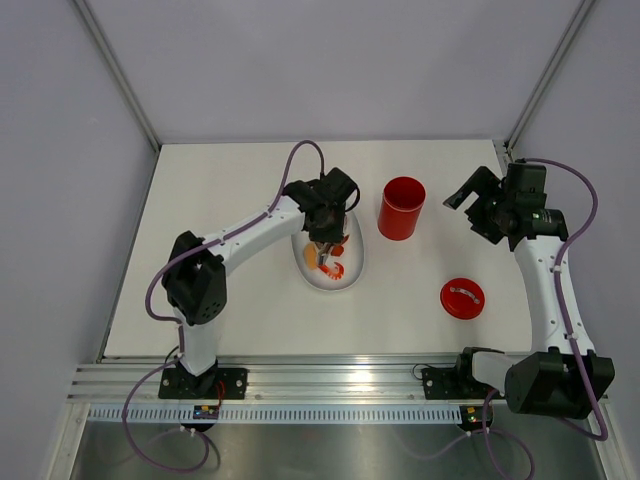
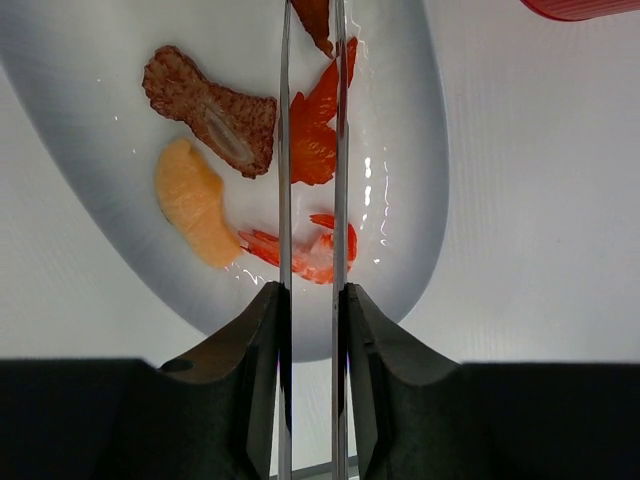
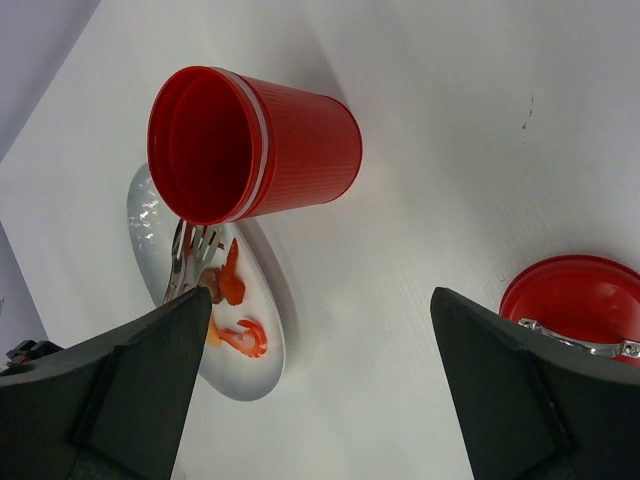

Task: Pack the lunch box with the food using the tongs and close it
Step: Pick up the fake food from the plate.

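My left gripper (image 2: 312,300) is shut on the silver tongs (image 2: 285,150), squeezing the two arms close together over the white plate (image 2: 420,200). Between the arms lies a red food piece (image 2: 315,130). On the plate beside it lie a brown piece (image 2: 215,110), an orange piece (image 2: 190,200) and a shrimp (image 2: 305,250). The red lunch box (image 1: 401,208) stands upright and lidless to the right of the plate (image 1: 355,272). Its red lid (image 1: 462,298) lies flat on the table, nearer the front. My right gripper (image 1: 472,210) hovers open and holds nothing, to the right of the lunch box (image 3: 270,145).
White tabletop with grey walls on three sides and a metal rail along the near edge. The lid (image 3: 580,300) carries a small metal handle on top. In the right wrist view the plate (image 3: 250,370) sits just behind the lunch box.
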Controlling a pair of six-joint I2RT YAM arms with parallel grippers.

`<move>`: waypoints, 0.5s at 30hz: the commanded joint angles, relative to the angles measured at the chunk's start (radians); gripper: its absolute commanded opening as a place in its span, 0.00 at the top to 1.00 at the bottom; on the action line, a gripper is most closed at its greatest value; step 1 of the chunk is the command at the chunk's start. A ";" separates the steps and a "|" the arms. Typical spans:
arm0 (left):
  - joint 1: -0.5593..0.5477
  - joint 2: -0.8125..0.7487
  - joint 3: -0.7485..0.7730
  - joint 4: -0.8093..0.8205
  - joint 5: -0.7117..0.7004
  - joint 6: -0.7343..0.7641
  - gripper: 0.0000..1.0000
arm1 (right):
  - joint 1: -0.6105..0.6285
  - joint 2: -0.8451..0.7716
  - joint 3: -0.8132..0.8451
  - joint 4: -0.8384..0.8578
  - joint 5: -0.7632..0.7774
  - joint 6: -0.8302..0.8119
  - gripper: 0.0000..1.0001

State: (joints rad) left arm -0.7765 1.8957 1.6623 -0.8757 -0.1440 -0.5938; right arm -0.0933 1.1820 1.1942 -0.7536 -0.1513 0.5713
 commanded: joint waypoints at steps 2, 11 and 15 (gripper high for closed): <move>0.003 -0.058 0.073 -0.016 -0.032 0.028 0.82 | 0.007 0.013 0.059 -0.007 -0.019 -0.024 0.01; 0.008 -0.147 0.171 -0.048 -0.060 0.089 0.87 | 0.007 0.008 0.051 0.002 -0.013 -0.022 0.01; 0.005 -0.173 0.241 -0.017 -0.045 0.111 0.87 | 0.007 -0.012 0.038 0.010 0.007 -0.018 0.00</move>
State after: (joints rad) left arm -0.7727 1.8000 1.8194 -0.9485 -0.1726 -0.5228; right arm -0.0933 1.1957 1.2121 -0.7536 -0.1501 0.5713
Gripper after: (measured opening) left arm 0.307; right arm 0.993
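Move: To the left hand's right and somewhat ahead stands the open red lunch box, about 17 cm right, 8 cm farther out and roughly 6 cm lower. The crispy brown piece already between the tongs' tips is some 8 cm ahead, 4 cm right and 10 cm below; the red-orange piece lies 3 cm ahead and 3 cm right, the brown meat piece 4 cm ahead and 2 cm left, both 11 cm down. From the right hand, the lunch box is about 7 cm ahead, 14 cm left and 16 cm below. Lifting the tongs up off the plate, the left hand starts slowly and then speeds up, rising about 9 cm with barely any forward travel. Late on, the wrist tilts some 10 degrees so the tips swing outward. The fingers keep their squeeze on the tongs, and the tips go on pinching the crispy brown piece. ##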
